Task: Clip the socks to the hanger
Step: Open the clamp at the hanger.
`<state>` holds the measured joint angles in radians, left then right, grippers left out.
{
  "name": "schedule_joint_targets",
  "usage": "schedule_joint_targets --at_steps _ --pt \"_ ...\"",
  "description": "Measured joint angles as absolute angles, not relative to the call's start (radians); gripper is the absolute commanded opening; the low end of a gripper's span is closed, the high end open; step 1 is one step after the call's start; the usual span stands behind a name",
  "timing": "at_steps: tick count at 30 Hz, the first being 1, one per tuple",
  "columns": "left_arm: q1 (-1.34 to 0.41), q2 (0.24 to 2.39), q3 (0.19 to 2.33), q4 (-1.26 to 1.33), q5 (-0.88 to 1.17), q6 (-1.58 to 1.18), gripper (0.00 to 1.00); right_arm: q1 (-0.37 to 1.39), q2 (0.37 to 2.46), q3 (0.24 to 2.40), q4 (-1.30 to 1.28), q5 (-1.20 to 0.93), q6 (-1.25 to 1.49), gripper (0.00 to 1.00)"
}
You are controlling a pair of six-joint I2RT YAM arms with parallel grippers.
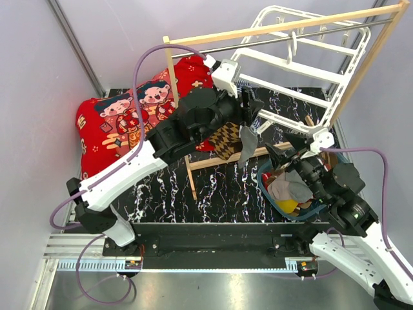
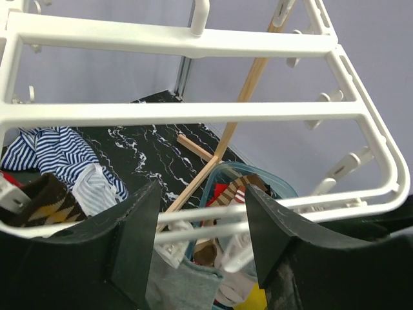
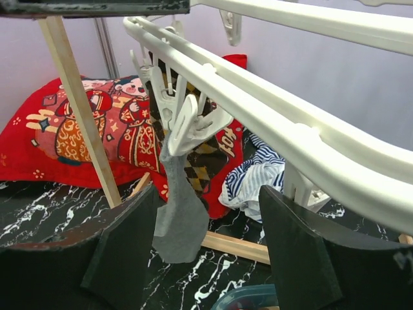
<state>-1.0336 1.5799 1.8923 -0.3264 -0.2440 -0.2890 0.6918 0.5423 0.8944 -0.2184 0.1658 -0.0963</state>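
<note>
The white hanger [image 1: 310,61] leans at the back right under the wooden rack. From its near edge hang a checkered sock [image 1: 226,139] and a plain grey sock [image 1: 247,145]. My left gripper [image 1: 255,110] sits at that edge; in the left wrist view its jaws stand apart, the hanger rails [image 2: 200,219] cross the gap, and the grey sock [image 2: 184,284] lies just below. My right gripper [image 1: 282,150] is open below the hanger. In its wrist view the grey sock [image 3: 181,219] dangles from a white clip [image 3: 190,126] ahead of the open fingers, with the checkered sock [image 3: 206,165] behind.
A light wooden pole rack [image 1: 277,29] straddles the table, and its base bar [image 3: 239,247] lies on the marble. A red printed cushion [image 1: 122,116] lies at the left. A blue-and-white striped cloth [image 3: 258,181] lies behind the socks. A blue basket [image 1: 266,188] of clothes sits under my right arm.
</note>
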Motion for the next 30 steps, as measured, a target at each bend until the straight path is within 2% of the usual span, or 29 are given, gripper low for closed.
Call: schedule_joint_targets --at_steps 14,20,30 --pt "-1.041 1.382 1.64 -0.209 -0.102 -0.324 0.61 0.692 0.64 0.918 -0.121 0.118 -0.073 0.71" --pt "-1.072 1.397 1.626 -0.2 -0.097 -0.36 0.61 0.692 0.673 0.924 -0.119 0.08 -0.074 0.71" --pt "-1.075 1.481 1.634 -0.2 -0.217 -0.39 0.61 0.692 0.679 0.928 -0.118 0.054 -0.075 0.71"
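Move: The empty clamp next to the grey sock, on the hanger's near rim, sits about 1 cm back, 3 cm right and 5 cm below the left hand; from the right hand it is roughly 6 cm ahead, 4 cm left and 4 cm up. From the left hand, the hanging grey sock is about 2 cm back, 1 cm left and 12 cm down, the checkered sock 2 cm ahead, 7 cm left and 12 cm down, and another empty clamp level ahead, 8 cm right and 5 cm below. The left hand first backs out from the near rim, about 5 cm towards its base with a small drift left and a turn of some 10 degrees clockwise, then drops and comes partly forward again, finishing about 4 cm lower and 3 cm farther back, behind the rim and pointing at the empty clamp. Meanwhile the right hand slides about 4 cm left and a little forward just below the rim, turning slightly counter-clockwise until its fingertips are close to the left gripper's; both grippers stay open. ##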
